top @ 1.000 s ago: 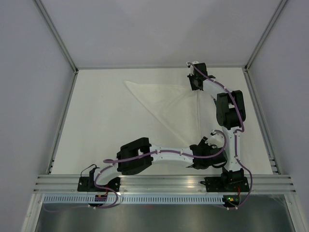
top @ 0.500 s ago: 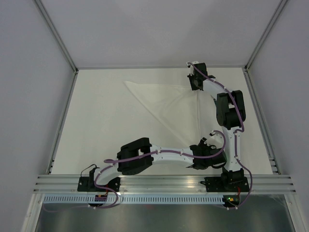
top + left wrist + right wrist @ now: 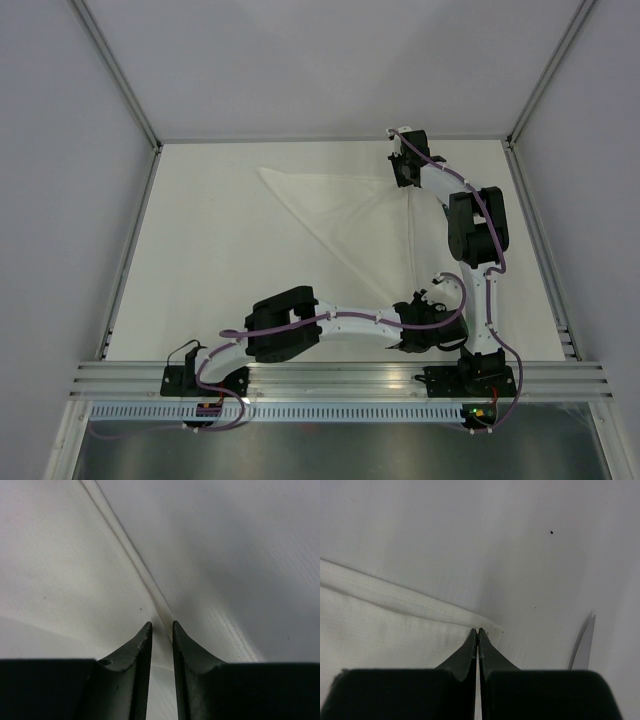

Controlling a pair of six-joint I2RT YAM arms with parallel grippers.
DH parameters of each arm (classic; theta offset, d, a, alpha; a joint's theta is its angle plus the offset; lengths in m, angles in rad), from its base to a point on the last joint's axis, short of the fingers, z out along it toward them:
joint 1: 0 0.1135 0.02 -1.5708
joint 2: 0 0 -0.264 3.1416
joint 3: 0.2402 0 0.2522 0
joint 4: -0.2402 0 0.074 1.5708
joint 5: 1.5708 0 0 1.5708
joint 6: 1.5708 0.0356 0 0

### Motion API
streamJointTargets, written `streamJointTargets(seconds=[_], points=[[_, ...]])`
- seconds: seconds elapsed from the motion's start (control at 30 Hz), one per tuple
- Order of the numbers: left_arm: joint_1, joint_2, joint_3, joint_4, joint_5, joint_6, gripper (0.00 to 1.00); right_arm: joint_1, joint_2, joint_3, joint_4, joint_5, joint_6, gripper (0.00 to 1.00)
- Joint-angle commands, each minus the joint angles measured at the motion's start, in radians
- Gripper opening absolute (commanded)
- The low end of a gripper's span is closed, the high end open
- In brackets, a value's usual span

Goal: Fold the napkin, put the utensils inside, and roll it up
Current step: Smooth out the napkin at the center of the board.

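The napkin (image 3: 365,205) lies folded into a white triangle on the table, its long edge running from the far left to the near right. My right gripper (image 3: 403,172) is at its far right corner, shut on the napkin (image 3: 395,625) there, with the tips (image 3: 478,630) right at the hem. At the near point of the triangle my left gripper (image 3: 428,297) is low over the cloth. Its jaws (image 3: 161,625) stand a narrow gap apart, astride the napkin's hem (image 3: 130,555). A silvery utensil blade (image 3: 583,647) shows at the right edge of the right wrist view; the rest of the utensils is hidden.
Grey walls with metal posts (image 3: 135,110) enclose the white table (image 3: 210,270) on three sides. The right arm's elbow (image 3: 477,228) rises beside the napkin's right edge. The aluminium rail (image 3: 340,378) with both bases runs along the near edge.
The left gripper's jaws have narrowed around the napkin's hem, and the left arm has shifted slightly. The right arm and the napkin have not moved.
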Motion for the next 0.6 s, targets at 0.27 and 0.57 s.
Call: streamJointTargets(seconds=[0.27,0.57], points=[[-0.021,-0.003,-0.04,-0.008,-0.003,-0.053,0.05,0.0,0.023,0.042,-0.069,0.025,-0.014,0.0],[-0.045,-0.05,-0.083,-0.008,-0.017,-0.065,0.02,0.0,0.052,0.104,-0.1,0.048,-0.029,0.0]])
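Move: The napkin's right folded edge runs between the left hand's parted fingertips, about 1 cm under the hand point; its near corner is some 4 cm back and 1 cm to the right. From the right hand, that gripping place lies about 40 cm back, with no sideways offset, while the napkin's far right corner is 1 cm ahead and 1 cm right. The knife's middle is roughly 11 cm right and 6 cm back of that same hand. The left fingers close from about a third open to nearly shut, pinching the napkin's folded edge near its near corner, and the hand eases back by about half a centimetre. The right hand stays put with its shut fingertips still on the far right corner. ##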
